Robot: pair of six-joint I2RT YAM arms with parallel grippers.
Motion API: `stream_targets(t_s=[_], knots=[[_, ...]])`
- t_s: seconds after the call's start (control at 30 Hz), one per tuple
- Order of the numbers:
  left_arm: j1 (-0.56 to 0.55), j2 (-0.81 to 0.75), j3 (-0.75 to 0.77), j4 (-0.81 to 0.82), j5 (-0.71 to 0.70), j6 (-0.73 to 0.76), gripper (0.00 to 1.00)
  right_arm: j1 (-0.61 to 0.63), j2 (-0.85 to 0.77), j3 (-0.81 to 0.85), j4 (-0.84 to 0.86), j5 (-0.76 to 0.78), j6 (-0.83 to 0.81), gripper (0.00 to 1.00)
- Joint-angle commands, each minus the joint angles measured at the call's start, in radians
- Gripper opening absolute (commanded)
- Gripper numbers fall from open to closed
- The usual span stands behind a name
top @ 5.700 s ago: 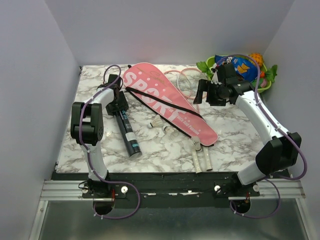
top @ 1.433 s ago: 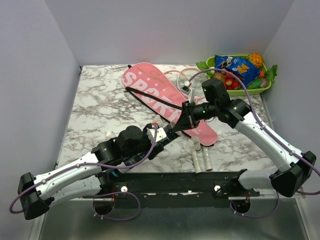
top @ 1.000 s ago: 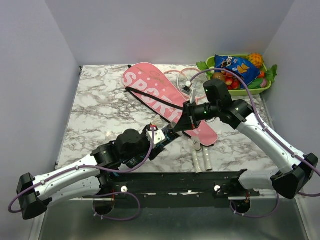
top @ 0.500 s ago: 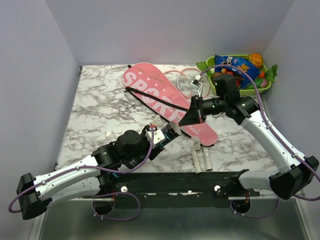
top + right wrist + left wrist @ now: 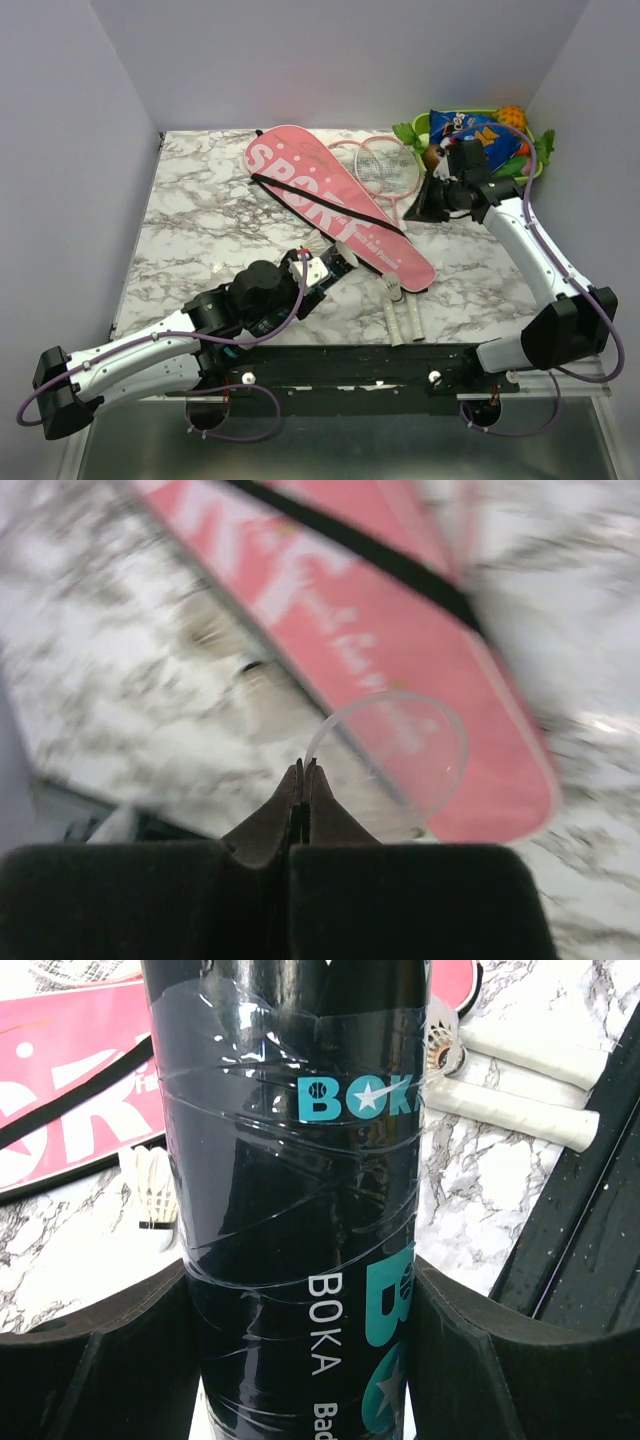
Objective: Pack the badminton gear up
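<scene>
My left gripper [image 5: 300, 1360] is shut on the dark tube [image 5: 290, 1190] with teal "BOKA" lettering, held up near the table's front [image 5: 333, 268]. My right gripper [image 5: 303, 770] is shut, pinching the rim of a clear round lid [image 5: 395, 755]; in the top view it hangs at the right [image 5: 428, 205] beside the racket heads. The pink racket bag [image 5: 330, 205] lies diagonally, and two pink-framed rackets [image 5: 385, 165] poke out from under it. Their white handles [image 5: 402, 322] lie at the front. White shuttlecocks [image 5: 393, 288] [image 5: 152, 1190] rest by the bag.
A green tray [image 5: 530, 175] of fruit with a blue snack bag [image 5: 475, 130] stands in the back right corner, just behind my right arm. The black front rail [image 5: 350, 355] runs under my left arm. Grey walls enclose three sides.
My right gripper has pulled back to the right and away from the tube, carrying the clear lid. The left arm has lifted and moved the tube.
</scene>
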Motion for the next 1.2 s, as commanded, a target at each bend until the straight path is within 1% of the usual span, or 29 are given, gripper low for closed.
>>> stream_targets(t_s=[0.0,0.03,0.07,0.13,0.33,0.4,0.5,0.53,0.6,0.63,0.73,0.77,0.87,0.9,0.93,1.0,1.03,1.13,1.17], knots=[[-0.002,-0.005,0.07,-0.026,-0.035,-0.009,0.0,-0.141,0.049,-0.12,-0.056,0.406,0.22,0.0],[-0.002,0.001,0.073,-0.035,-0.035,-0.02,0.0,-0.185,0.068,-0.163,-0.049,0.449,0.239,0.01],[-0.002,0.002,0.073,-0.037,-0.037,-0.021,0.0,-0.198,0.074,-0.182,-0.006,0.472,0.25,0.0],[-0.002,-0.001,0.072,-0.037,-0.043,-0.04,0.0,-0.217,0.097,-0.208,0.028,0.536,0.268,0.01],[-0.002,-0.031,0.079,-0.058,-0.056,-0.061,0.0,-0.225,0.276,-0.182,0.048,0.661,0.255,0.01],[-0.002,-0.04,0.075,-0.067,-0.064,-0.063,0.0,-0.227,0.339,-0.174,0.048,0.675,0.252,0.04],[-0.002,-0.054,0.065,-0.077,-0.067,-0.06,0.0,-0.227,0.368,-0.177,0.068,0.702,0.242,0.19],[-0.002,-0.06,0.059,-0.078,-0.069,-0.058,0.0,-0.228,0.372,-0.177,0.076,0.709,0.235,0.34],[-0.002,-0.065,0.053,-0.078,-0.069,-0.061,0.0,-0.228,0.372,-0.17,0.083,0.709,0.219,0.46],[-0.002,-0.067,0.052,-0.078,-0.07,-0.061,0.0,-0.227,0.358,-0.155,0.08,0.698,0.213,0.54],[-0.002,-0.071,0.052,-0.075,-0.076,-0.063,0.0,-0.222,0.297,-0.138,0.089,0.629,0.178,0.64],[-0.002,-0.073,0.05,-0.075,-0.076,-0.061,0.0,-0.213,0.248,-0.13,0.096,0.608,0.167,0.65],[-0.002,-0.067,0.05,-0.07,-0.078,-0.061,0.0,-0.186,0.174,-0.076,0.067,0.488,0.132,0.67],[-0.002,-0.064,0.052,-0.069,-0.078,-0.061,0.0,-0.176,0.16,-0.067,0.053,0.459,0.142,0.67],[-0.002,-0.059,0.05,-0.07,-0.08,-0.063,0.0,-0.166,0.149,-0.061,0.042,0.395,0.149,0.68],[-0.002,-0.054,0.052,-0.067,-0.084,-0.064,0.0,-0.124,0.122,-0.053,0.011,0.354,0.188,0.68],[-0.002,-0.053,0.05,-0.064,-0.093,-0.064,0.0,-0.107,0.114,-0.058,0.008,0.309,0.202,0.68],[-0.002,-0.053,0.052,-0.06,-0.121,-0.072,0.0,-0.035,0.102,-0.079,0.031,0.169,0.239,0.68],[-0.002,-0.051,0.053,-0.064,-0.153,-0.076,0.0,-0.002,0.105,-0.079,0.069,0.134,0.239,0.68]])
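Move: The right hand already pinches the clear tube lid; the bare patch of table it is bound for lies some 18 cm to its right, 2 cm ahead and about 21 cm below. The pink bag's rounded near end is roughly 8 cm back and 3 cm right of the hand, a shuttlecock 11 cm back and 4 cm left, both at table level; the vegetable basket stands about 30 cm beyond the patch. From the left hand, still gripping the black tube, that patch is around 50 cm right, 16 cm ahead and 16 cm below. The right hand swings the pinched lid away from the tube, to the right and down by nearly 20 cm each way, turning about 40 degrees clockwise and tipping its fingers steeper towards the bare table right of the pink bag, where the fingers open wide and let go of the lid. It then turns back empty and open, rising about 14 cm and going some 11 cm left, towards a place over the bag side again, while the left hand keeps its grip on the tube and lifts it a couple of centimetres. ##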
